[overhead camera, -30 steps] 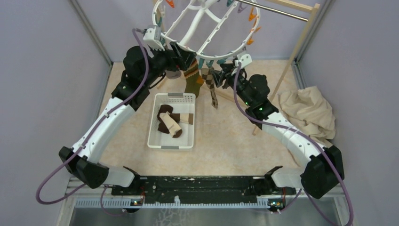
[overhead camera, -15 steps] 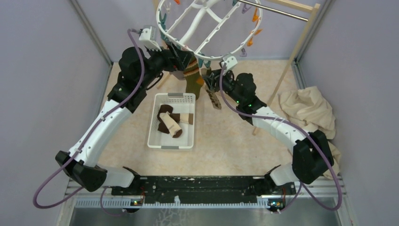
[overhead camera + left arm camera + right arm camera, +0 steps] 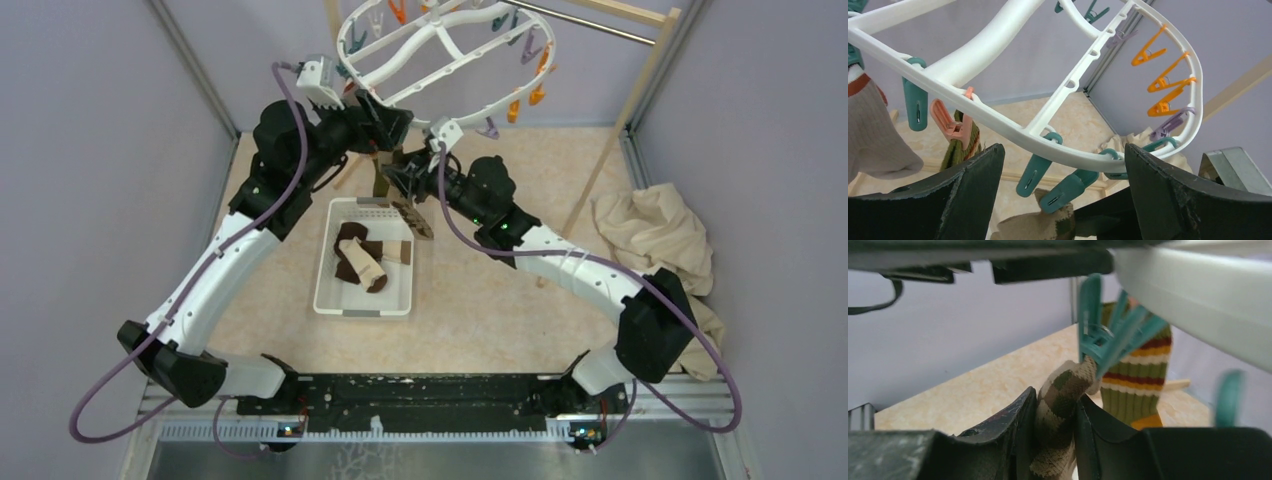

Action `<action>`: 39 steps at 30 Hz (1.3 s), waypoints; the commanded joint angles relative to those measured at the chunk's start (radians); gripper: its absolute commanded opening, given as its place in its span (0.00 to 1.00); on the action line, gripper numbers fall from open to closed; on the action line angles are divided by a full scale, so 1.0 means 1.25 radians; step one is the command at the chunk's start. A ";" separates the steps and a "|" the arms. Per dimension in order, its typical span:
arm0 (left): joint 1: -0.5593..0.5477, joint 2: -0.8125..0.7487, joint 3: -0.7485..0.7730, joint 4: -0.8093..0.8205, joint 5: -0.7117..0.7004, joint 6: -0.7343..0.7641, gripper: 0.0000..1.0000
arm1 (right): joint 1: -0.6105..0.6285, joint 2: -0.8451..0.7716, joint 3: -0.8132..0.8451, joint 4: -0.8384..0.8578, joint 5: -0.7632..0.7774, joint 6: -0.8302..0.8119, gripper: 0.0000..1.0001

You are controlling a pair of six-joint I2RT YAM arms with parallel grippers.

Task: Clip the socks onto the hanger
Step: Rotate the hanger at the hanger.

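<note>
The white hanger (image 3: 440, 62) hangs tilted at the back, its rim (image 3: 998, 125) lined with teal, orange and purple pegs. My left gripper (image 3: 1063, 150) is open wide just under that rim, holding nothing. My right gripper (image 3: 1055, 397) is shut on a brown-cream argyle sock (image 3: 1068, 382). The sock's top end meets the tips of a teal peg (image 3: 1103, 345); I cannot tell if the peg clamps it. Its tail (image 3: 412, 218) dangles over the basket. A green-orange striped sock (image 3: 1135, 390) hangs clipped behind it. More dark brown and cream socks (image 3: 360, 262) lie in the basket.
A white basket (image 3: 330, 262) sits mid-table under both grippers. A big beige cloth (image 3: 655, 240) is heaped at the right wall. The wooden rack with its metal bar (image 3: 590, 25) carries the hanger at the back. A pale sock (image 3: 873, 140) hangs at the left rim.
My right arm swung left, carrying the argyle sock toward the left gripper, and its jaws narrowed on the sock. The hanger turned. The left arm shifted slightly, still open.
</note>
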State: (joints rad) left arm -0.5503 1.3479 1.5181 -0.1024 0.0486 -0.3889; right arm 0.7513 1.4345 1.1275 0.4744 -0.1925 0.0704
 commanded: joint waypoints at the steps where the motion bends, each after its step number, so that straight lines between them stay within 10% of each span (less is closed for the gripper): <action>1: -0.007 -0.033 0.005 0.005 -0.013 0.004 0.95 | 0.052 0.058 0.094 0.034 -0.003 -0.023 0.34; 19: -0.005 0.129 0.201 -0.102 -0.125 0.074 0.99 | 0.082 0.133 0.125 0.072 -0.016 -0.023 0.47; 39: -0.003 0.185 0.218 -0.115 -0.148 0.055 0.99 | 0.082 -0.204 -0.131 0.024 0.032 -0.085 0.52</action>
State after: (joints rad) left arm -0.5541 1.5963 1.7866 -0.2626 -0.1341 -0.3191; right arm 0.8425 1.2633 0.9955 0.5156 -0.1852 0.0177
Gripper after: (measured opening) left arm 0.987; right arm 0.523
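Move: My left hand is wide open with the near-left rim of the hanger about 4 cm ahead and 1 cm higher. The salmon clip of the striped sock is some 8 cm ahead and 5 cm to its left, about level. The checkered sock's teal clips are 3 cm ahead, 3 cm right and 4 cm lower. From my right hand, which already has the checkered sock between its fingers, those clips are 4 cm ahead and 5 cm up; the striped sock is 10 cm ahead, 4 cm left. With the sock between its fingers, my right hand carries on left about 6 cm under the rim, loosens its grip, then draws away back and to the right, rising a little at the end. Meanwhile my left hand edges slightly left, then reaches some 7 cm forward and dips a little, turning about 10 degrees counter-clockwise, so its open fingers come around the hanger's rim. ##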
